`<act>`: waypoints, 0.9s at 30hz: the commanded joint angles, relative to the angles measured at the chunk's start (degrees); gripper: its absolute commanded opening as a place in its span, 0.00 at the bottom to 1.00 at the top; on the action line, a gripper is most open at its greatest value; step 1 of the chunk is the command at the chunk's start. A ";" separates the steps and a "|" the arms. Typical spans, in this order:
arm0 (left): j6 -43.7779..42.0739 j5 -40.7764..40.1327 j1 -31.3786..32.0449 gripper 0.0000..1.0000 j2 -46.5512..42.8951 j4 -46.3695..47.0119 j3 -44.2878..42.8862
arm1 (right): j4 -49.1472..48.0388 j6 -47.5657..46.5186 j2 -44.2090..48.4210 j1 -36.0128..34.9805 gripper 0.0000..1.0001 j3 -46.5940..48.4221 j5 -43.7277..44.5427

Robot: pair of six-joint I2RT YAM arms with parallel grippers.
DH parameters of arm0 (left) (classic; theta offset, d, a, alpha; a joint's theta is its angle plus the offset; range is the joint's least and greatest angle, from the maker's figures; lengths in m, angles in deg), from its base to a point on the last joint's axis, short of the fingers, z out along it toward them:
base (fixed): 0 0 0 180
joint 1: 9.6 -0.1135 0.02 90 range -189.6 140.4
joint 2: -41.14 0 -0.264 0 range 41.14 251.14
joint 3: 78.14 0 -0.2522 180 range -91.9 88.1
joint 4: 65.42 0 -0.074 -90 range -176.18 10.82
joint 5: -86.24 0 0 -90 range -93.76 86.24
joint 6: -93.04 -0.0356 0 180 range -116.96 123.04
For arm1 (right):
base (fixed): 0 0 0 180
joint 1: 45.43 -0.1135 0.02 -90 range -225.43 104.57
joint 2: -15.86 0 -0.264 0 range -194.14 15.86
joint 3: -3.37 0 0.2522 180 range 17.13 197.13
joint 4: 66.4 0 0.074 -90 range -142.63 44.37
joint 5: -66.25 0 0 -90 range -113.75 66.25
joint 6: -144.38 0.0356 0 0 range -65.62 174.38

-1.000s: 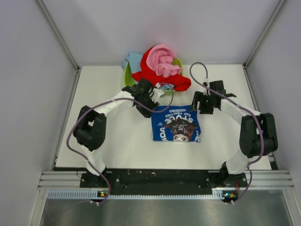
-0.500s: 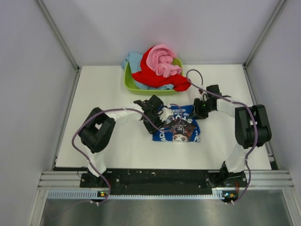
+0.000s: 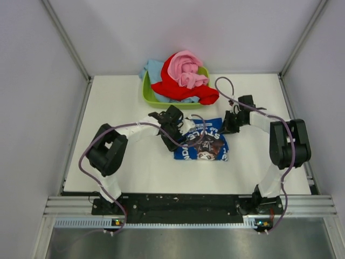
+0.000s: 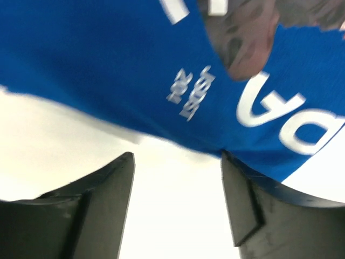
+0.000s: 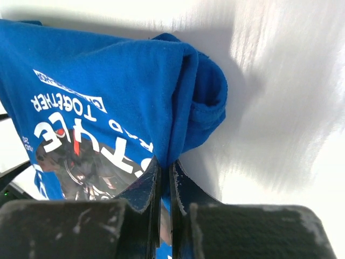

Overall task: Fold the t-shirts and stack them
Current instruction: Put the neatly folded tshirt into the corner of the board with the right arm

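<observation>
The royal blue t-shirt (image 3: 204,144) with its dark cartoon print lies folded on the white table (image 3: 118,108). My left gripper (image 3: 176,128) is open at its left edge. In the left wrist view the blue t-shirt (image 4: 108,65) lies just beyond the open gripper (image 4: 177,159), with bare table between the fingers (image 4: 113,194). My right gripper (image 3: 230,123) is at the shirt's far right corner. In the right wrist view the right gripper (image 5: 165,165) is shut on a bunched fold of the blue t-shirt (image 5: 124,97). The red (image 3: 180,88), pink (image 3: 186,69) and light blue (image 3: 152,68) t-shirts are heaped at the back.
The heap sits in a lime green tub (image 3: 147,96) at the back centre of the table. Grey walls close in the left, right and far sides. A black rail (image 3: 178,204) runs along the near edge by the arm bases.
My left gripper has come down from the tub to the blue shirt's left edge. My right gripper has moved in to the shirt's far right corner. The shirt has shifted slightly.
</observation>
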 commanded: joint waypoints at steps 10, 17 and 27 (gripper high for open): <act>0.10 -0.18 -10.43 0.81 -8.78 -1.27 -3.22 | 7.09 -15.79 -1.67 2.32 0.00 10.89 13.78; -0.25 -2.64 -11.49 0.81 -11.07 -1.01 -3.14 | 8.93 -24.05 -1.67 5.83 0.00 12.48 20.98; -2.19 -3.34 -12.72 0.82 -14.94 0.14 -0.50 | 9.29 -28.12 -10.97 13.48 0.00 27.30 44.29</act>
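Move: From my right hand, which is pinching the folded t-shirt's right edge near its far end, the board's far right corner is about 29 cm ahead and 30 cm to the right, slightly below. The t-shirt's middle lies some 10 cm left and 5 cm back; the green basket stands roughly 20 cm ahead and 21 cm left. From my left hand, that corner is about 38 cm ahead and 52 cm right, the t-shirt's middle 12 cm right and 4 cm ahead. Keeping the edge pinched low over the board, I drag the folded t-shirt with my right hand, first diagonally forward-right, then faster and mostly right, about 18 cm across and 7 cm forward, towards the far corner. That wrist rolls some 40 degrees, bringing its left-leaning fingers nearly straight down. My left hand opens wider and withdraws up, left and forward, clear of the t-shirt's left side. ##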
